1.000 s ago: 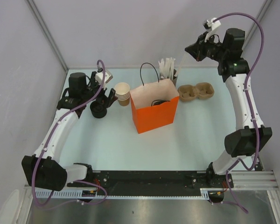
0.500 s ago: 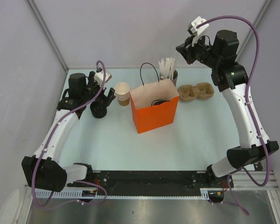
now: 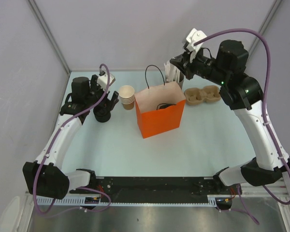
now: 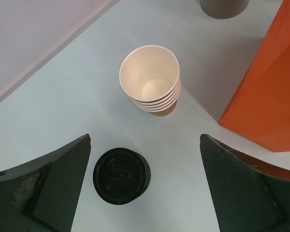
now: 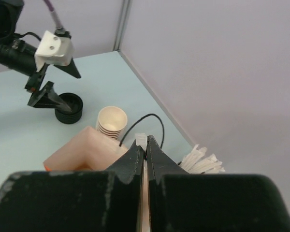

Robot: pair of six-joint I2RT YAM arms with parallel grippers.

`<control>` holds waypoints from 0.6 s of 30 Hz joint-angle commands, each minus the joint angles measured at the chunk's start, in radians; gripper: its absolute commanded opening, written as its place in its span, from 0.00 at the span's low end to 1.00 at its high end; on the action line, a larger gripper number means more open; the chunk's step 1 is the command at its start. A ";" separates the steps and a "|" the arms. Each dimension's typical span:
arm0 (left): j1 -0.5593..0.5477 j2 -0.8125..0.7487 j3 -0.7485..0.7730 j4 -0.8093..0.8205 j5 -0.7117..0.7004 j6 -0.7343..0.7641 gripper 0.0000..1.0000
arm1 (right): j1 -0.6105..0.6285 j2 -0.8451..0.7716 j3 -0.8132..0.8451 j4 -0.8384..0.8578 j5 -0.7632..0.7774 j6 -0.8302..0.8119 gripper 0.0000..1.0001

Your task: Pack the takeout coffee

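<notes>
The takeout coffee does not show as such. Inside the mouth of the orange paper bag (image 3: pixel 159 118) lies a dark shape that I cannot identify. My right gripper (image 3: pixel 176 65) hangs high over the back of the bag, shut on a white paper-wrapped straw whose tip (image 5: pixel 141 139) pokes out past the fingertips. My left gripper (image 3: pixel 104 104) is wide open at back left, hovering well above a stack of black lids (image 4: pixel 121 175) without touching it. The lids sit nearer the left finger (image 4: pixel 58 183).
A stack of lidless tan cups (image 3: pixel 127 96) stands between the lids and the bag. A cup of wrapped straws (image 3: pixel 175 72) is behind the bag, and a brown pulp cup carrier (image 3: pixel 203 95) lies to its right. Walls close in at left, back and right.
My right arm has swung left from the back right corner to above the straws and the bag, carrying the straw. The left arm has not moved.
</notes>
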 commanded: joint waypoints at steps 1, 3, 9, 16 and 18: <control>0.007 -0.039 -0.017 0.045 -0.012 -0.022 1.00 | 0.084 0.004 0.026 -0.056 0.072 -0.044 0.04; 0.009 -0.044 -0.022 0.048 -0.012 -0.019 0.99 | 0.130 0.014 0.020 -0.066 0.101 -0.051 0.04; 0.009 -0.056 -0.033 0.056 -0.015 -0.022 1.00 | 0.237 0.054 -0.011 -0.059 0.213 -0.087 0.03; 0.007 -0.068 -0.040 0.067 -0.006 -0.028 1.00 | 0.282 0.125 -0.060 0.000 0.277 -0.133 0.03; 0.009 -0.072 -0.045 0.068 0.000 -0.031 0.99 | 0.288 0.140 -0.071 0.012 0.296 -0.152 0.03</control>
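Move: The right hand, high up with a straw already in its shut fingers, has the open mouth of the orange bag about 5 cm ahead, 2 cm to its left and some 27 cm below. The straw canister stands roughly 22 cm ahead and 8 cm to the right, the cup stack about 17 cm ahead and 17 cm to the left, both some 44 cm lower. From the idle left hand the bag mouth lies about 21 cm to the right, nearly level in reach and height. The right hand carries the straw some 8 cm to the left and about as far down, closing on the bag mouth from above; it first draws back about 2.5 cm, then eases forward again as the sinking quickens and the leftward swing slows. The fingers keep their pinch on the straw while the wrist rolls about 12 degrees, its left side dipping, and the hand ends over the near left part of the bag, still well above it. ##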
